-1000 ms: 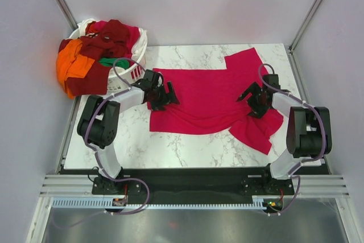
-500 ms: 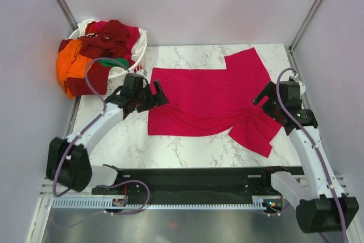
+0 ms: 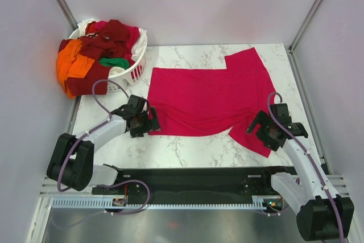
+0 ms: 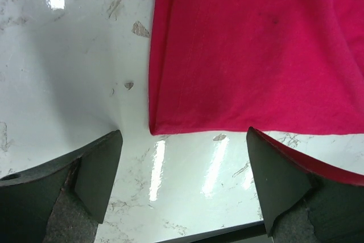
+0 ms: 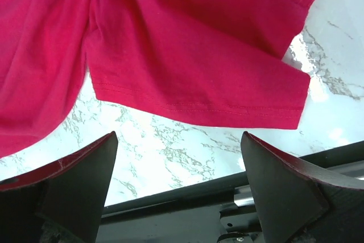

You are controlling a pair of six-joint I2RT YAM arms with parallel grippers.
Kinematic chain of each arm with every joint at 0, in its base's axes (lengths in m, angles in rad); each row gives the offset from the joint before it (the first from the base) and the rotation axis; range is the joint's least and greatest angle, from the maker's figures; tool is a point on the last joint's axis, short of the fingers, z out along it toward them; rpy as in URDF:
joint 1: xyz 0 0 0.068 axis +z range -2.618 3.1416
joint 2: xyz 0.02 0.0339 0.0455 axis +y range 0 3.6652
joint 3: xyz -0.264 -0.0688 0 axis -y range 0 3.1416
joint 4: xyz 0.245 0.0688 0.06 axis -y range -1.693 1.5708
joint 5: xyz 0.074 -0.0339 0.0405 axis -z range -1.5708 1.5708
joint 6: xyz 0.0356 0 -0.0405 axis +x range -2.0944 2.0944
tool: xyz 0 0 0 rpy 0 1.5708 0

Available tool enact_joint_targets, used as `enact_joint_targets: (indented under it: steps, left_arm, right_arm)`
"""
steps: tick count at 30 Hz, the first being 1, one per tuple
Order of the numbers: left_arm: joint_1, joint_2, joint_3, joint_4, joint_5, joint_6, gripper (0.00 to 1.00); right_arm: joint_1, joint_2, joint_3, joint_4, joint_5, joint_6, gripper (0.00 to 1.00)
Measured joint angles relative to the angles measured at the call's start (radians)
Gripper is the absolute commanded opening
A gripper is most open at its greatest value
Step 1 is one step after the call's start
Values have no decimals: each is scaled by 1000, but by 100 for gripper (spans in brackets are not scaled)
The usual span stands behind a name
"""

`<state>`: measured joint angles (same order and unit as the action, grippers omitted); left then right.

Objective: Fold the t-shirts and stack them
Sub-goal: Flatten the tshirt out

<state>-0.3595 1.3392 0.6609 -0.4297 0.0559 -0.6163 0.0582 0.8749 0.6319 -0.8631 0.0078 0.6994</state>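
Observation:
A crimson-pink t-shirt lies spread flat on the marble table, one sleeve at the far right and the other folded down at the near right. My left gripper stands open just outside the shirt's near left corner, holding nothing. In the left wrist view the open left gripper frames bare marble below the hem. My right gripper is open over the near right sleeve. In the right wrist view that sleeve's hem lies just ahead of the empty right gripper. Other t-shirts, maroon, orange and green, are heaped at the far left.
A white slotted laundry basket holds the heap at the table's far left corner, with cloth hanging over its left side. The table's near edge and a black rail run close behind both grippers. Frame posts stand at the back corners.
Both arms have drawn back toward the near edge: the left gripper from the shirt's left edge to its near left corner, the right gripper down to the near right sleeve.

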Motion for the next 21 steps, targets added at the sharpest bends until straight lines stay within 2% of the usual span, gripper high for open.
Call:
enact_joint_targets:
  steps: [3, 6, 7, 9, 10, 11, 12, 18, 21]
  left_arm:
    - [0, 28, 19, 10, 0, -3, 93]
    - [0, 56, 32, 42, 3, -8, 78]
    - [-1, 63, 33, 49, 4, -10, 60]
    - [-3, 80, 32, 75, 9, -18, 45]
    - [-5, 93, 32, 85, 19, -19, 23]
    - [-6, 101, 30, 103, 28, -21, 9]
    - [-10, 111, 25, 114, 36, -21, 2]
    - [-18, 97, -2, 152, 85, -23, 2]
    - [-20, 57, -16, 133, 85, -23, 2]
  right_arm:
    - [1, -5, -1, 0, -16, -6, 98]
    - [1, -6, -1, 0, -17, -6, 98]
    - [2, -6, -1, -2, -8, -4, 98]
    - [2, -11, 0, -10, 22, 8, 98]
    - [2, -14, 0, -14, 34, 14, 98]
    - [2, -20, 3, -18, 48, 21, 98]
    - [2, -23, 8, -21, 62, 27, 98]
    - [15, 39, 38, -36, 71, 53, 98]
    - [86, 16, -11, -37, 68, 84, 98]
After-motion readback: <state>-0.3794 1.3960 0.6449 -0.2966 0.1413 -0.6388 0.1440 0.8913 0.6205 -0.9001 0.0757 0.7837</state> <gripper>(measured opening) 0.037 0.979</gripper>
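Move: Just right of the shirt's near-left corner, the near hem patch to pinch lies about 2 cm ahead and 2 cm right of the open left hand, some 1 cm lower; the corner itself is about 1 cm ahead, 2 cm left. The cloth's wrinkles lie around 7 cm ahead, 18 cm right, and the laundry basket some 33 cm ahead, 18 cm left. From the right hand, the patch is roughly 45 cm left, 7 cm ahead and 6 cm lower. Sliding about 2 cm forward over the near hem, the left hand then shifts some 3 cm right and sinks about 1 cm while its wide-open fingers shut fully, pinching the hem a little right of the corner. With the cloth gripped, it draws back about 1 cm towards the near table edge and just starts to rise. ##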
